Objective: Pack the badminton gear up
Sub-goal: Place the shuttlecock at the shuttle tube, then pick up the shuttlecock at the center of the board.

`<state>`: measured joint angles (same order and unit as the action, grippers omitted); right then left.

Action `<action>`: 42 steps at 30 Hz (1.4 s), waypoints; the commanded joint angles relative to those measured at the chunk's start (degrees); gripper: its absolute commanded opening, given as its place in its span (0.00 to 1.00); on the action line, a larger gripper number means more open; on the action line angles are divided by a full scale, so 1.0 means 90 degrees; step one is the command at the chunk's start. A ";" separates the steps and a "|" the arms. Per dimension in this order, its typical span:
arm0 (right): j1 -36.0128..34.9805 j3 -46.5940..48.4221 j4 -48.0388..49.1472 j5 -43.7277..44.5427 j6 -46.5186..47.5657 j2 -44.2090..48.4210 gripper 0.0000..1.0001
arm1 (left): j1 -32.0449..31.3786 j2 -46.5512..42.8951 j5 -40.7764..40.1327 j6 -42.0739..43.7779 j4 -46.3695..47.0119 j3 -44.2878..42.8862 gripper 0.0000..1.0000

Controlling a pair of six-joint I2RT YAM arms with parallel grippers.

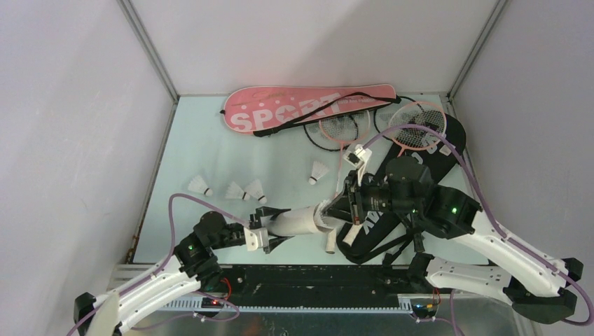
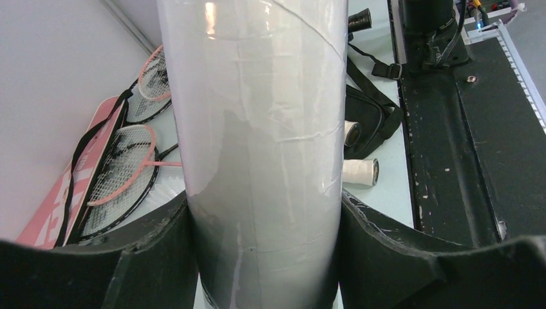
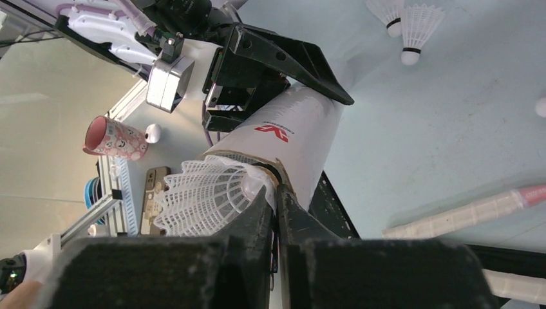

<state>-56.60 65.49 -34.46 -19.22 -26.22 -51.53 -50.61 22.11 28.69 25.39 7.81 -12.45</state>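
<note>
My left gripper [image 1: 270,234] is shut on the white tube [image 1: 294,222], which is held up above the table; in the left wrist view the tube [image 2: 257,129] fills the gap between both fingers [image 2: 148,257]. My right gripper [image 3: 277,193] is shut on the skirt edge of a white shuttlecock [image 3: 206,193], right at the tube's open mouth [image 3: 257,164]. Several loose shuttlecocks [image 1: 236,190] lie on the table to the left. The pink SPORT bag [image 1: 301,108] lies at the back, with pink and black rackets [image 1: 413,126] beside it. The black bag [image 1: 452,136] is partly under my right arm.
White racket grips [image 1: 330,241] and black bag straps [image 1: 378,245] lie near the front edge, beside the black front rail [image 1: 308,280]. White walls enclose the table on three sides. A pink cup [image 3: 116,138] stands off the table.
</note>
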 commanded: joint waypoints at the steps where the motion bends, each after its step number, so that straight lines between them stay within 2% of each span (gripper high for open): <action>1: -0.0343 0.0323 0.0176 0.0464 0.0337 -0.0203 0.18 | -0.0008 -0.0111 0.0064 -0.0116 0.0460 0.0006 0.33; 3: -0.0525 0.0478 -0.0039 0.0850 0.0468 -0.0244 0.32 | -0.0011 -0.0161 0.0082 -0.0124 0.0465 0.0020 0.33; 7: -0.0855 0.0614 -0.0135 0.1625 0.0659 -0.0122 0.47 | -0.0002 -0.0260 0.0073 -0.0145 0.0500 0.0066 0.33; 14: -0.0998 0.0650 -0.0123 0.2295 0.0742 0.0319 0.55 | -0.0002 -0.0347 0.0030 -0.0182 0.0528 0.0088 0.33; 16: -0.1014 0.0652 -0.0154 0.2470 0.0783 0.0466 0.65 | -0.0002 -0.0347 0.0037 -0.0186 0.0515 0.0081 0.33; 18: -0.1024 0.0653 -0.0231 0.2637 0.0797 0.0557 0.83 | -0.0002 -0.0340 0.0040 -0.0194 0.0512 0.0087 0.33; 19: -0.1020 0.0653 -0.0302 0.2699 0.0796 0.0569 0.95 | -0.0009 -0.0338 0.0044 -0.0194 0.0527 0.0090 0.33; 22: -0.1019 0.0653 -0.0476 0.3009 0.0748 0.0425 0.99 | -0.0003 -0.0337 0.0069 -0.0180 0.0537 0.0085 0.33; 33: -0.1021 0.0653 -0.0562 0.3278 0.0765 -0.0724 0.99 | -0.0007 -0.0391 -0.0022 -0.0426 0.0647 0.0070 0.33; 37: -0.1067 0.0654 -0.0248 0.3543 0.0963 -0.0934 0.99 | -0.0007 -0.0480 -0.0027 -0.0641 0.0837 0.0100 0.34; 42: -0.1129 0.0778 0.0416 0.2983 0.1427 -0.0720 0.99 | -0.0008 -0.0568 -0.0212 -0.0900 0.1065 0.0181 0.35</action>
<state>-66.26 69.91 -36.93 8.86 -17.65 -60.16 -50.61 18.20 27.62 20.29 10.11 -10.59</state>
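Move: The tube mouth that the right hand's shuttlecock is entering lies about 3 cm to the hand's left, 2 cm back and 3 cm below. The pink racket's handle lies some 25 cm below the right hand and about 4 cm ahead; a loose shuttlecock stands about 25 cm ahead, 4 cm left and 25 cm down. From the left hand, still gripping the tube, its mouth is roughly 14 cm to the right and 8 cm up. Leftward and slightly down by about 1 cm, the right hand eases the pinched shuttlecock at the tube mouth while its fingers begin to open, then draws off right and up some 4 cm, opening wide. It swings about 4 cm forward, then left and down again with one finger reaching into the mouth, wrist turning some 20 degrees overall. The left hand keeps the tube nearly still. ##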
